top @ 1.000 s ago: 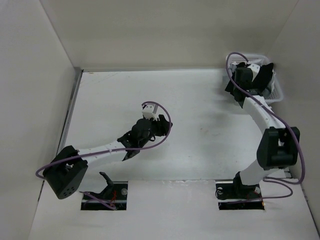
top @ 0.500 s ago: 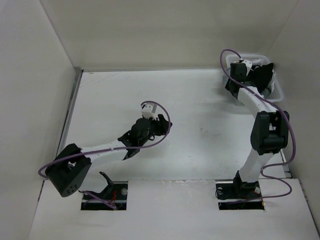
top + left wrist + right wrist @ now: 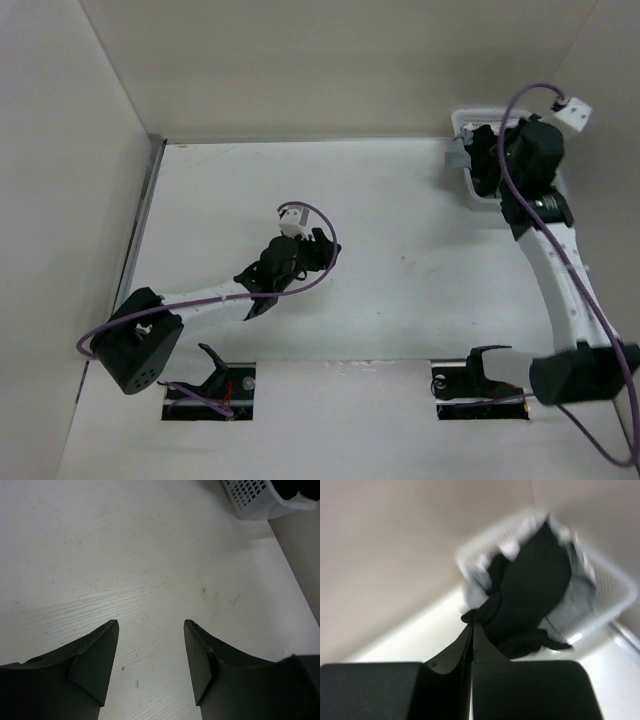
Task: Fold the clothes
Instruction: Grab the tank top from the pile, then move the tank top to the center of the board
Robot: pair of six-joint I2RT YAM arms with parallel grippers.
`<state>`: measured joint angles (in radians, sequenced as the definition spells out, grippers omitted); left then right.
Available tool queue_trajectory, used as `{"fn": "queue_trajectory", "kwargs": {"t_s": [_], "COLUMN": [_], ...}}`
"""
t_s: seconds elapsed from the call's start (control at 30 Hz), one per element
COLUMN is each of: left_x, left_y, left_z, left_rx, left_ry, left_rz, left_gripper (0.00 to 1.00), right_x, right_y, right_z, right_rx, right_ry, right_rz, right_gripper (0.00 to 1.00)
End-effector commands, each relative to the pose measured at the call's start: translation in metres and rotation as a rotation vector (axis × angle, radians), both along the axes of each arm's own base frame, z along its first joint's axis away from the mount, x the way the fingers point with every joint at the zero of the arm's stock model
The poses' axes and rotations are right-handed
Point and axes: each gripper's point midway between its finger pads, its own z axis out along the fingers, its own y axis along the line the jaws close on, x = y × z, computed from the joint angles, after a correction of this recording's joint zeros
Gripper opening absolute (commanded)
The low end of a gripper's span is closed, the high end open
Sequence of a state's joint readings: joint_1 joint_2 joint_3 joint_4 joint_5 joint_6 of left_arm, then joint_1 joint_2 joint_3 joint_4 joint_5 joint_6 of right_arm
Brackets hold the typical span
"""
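In the right wrist view the black T-shirt (image 3: pixel 530 590) spills out of a white basket (image 3: pixel 615 592). My right gripper (image 3: pixel 472 625) is shut, its tips pinching an edge of that black cloth, which stretches from the basket to the jaws. From above, the right gripper (image 3: pixel 478 160) hangs over the basket (image 3: pixel 462 124) at the back right; there the shirt blends with the black wrist. Over bare table near the middle, my left gripper (image 3: pixel 151 622) (image 3: pixel 318 246) stands open with nothing between its fingers.
Light grey (image 3: pixel 570 605) and white (image 3: pixel 480 587) garments lie in the basket under the black shirt. The basket (image 3: pixel 255 497) sits in the back right corner against the walls. White walls close the table on the left, back and right.
My right gripper has shut on the black shirt, and the right arm has swung up and outward over the basket. The left arm has barely moved.
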<state>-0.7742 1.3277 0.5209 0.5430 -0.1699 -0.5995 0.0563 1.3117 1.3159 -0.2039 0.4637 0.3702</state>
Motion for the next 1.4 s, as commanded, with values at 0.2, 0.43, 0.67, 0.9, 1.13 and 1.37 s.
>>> {"fn": "queue_trajectory", "kwargs": {"t_s": [0.2,0.43,0.67,0.9,1.13,1.37], "left_x": [0.013,0.026,0.031,0.035,0.040,0.034], "left_y": [0.023,0.074,0.143,0.167,0.166,0.188], "left_z": [0.037,0.060,0.054,0.043,0.048,0.075], "left_rx": [-0.131,-0.201,-0.270,-0.263,-0.273,-0.333], "left_ry": [-0.045,-0.049,0.002,0.038,0.040,-0.015], "left_rz": [0.076,0.225,0.425,0.482,0.485,0.560], "left_gripper": [0.53,0.53,0.53,0.52,0.51,0.49], "right_x": [-0.155,-0.240,-0.162,-0.077,-0.060,-0.163], "right_y": [0.112,0.202,0.287,0.353,0.371,0.368], "right_z": [0.264,0.342,0.220,0.092,0.132,0.225], "right_rx": [0.105,0.177,0.234,0.400,0.364,0.350], "right_ry": [-0.719,-0.899,-0.606,-0.391,-0.434,-0.613], "right_rz": [0.455,0.923,1.019,1.105,1.127,1.255], "right_gripper": [0.00,0.00,0.00,0.00,0.00,0.00]}}
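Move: The right hand already pinches the black tank top, which hangs some 12 cm below and about 4 cm ahead, 2 cm to its left. The open table patch it is taken over lies about 40 cm to its left, level ahead, some 33 cm below; the basket is roughly 10 cm ahead, 2 cm right and 28 cm below. From the left hand that patch is about 13 cm ahead, 2 cm left and 13 cm below. Right hand swings the still-pinched tank top 40 cm left: up-back, down-forward, up again; left hand shifts left 18 cm. ##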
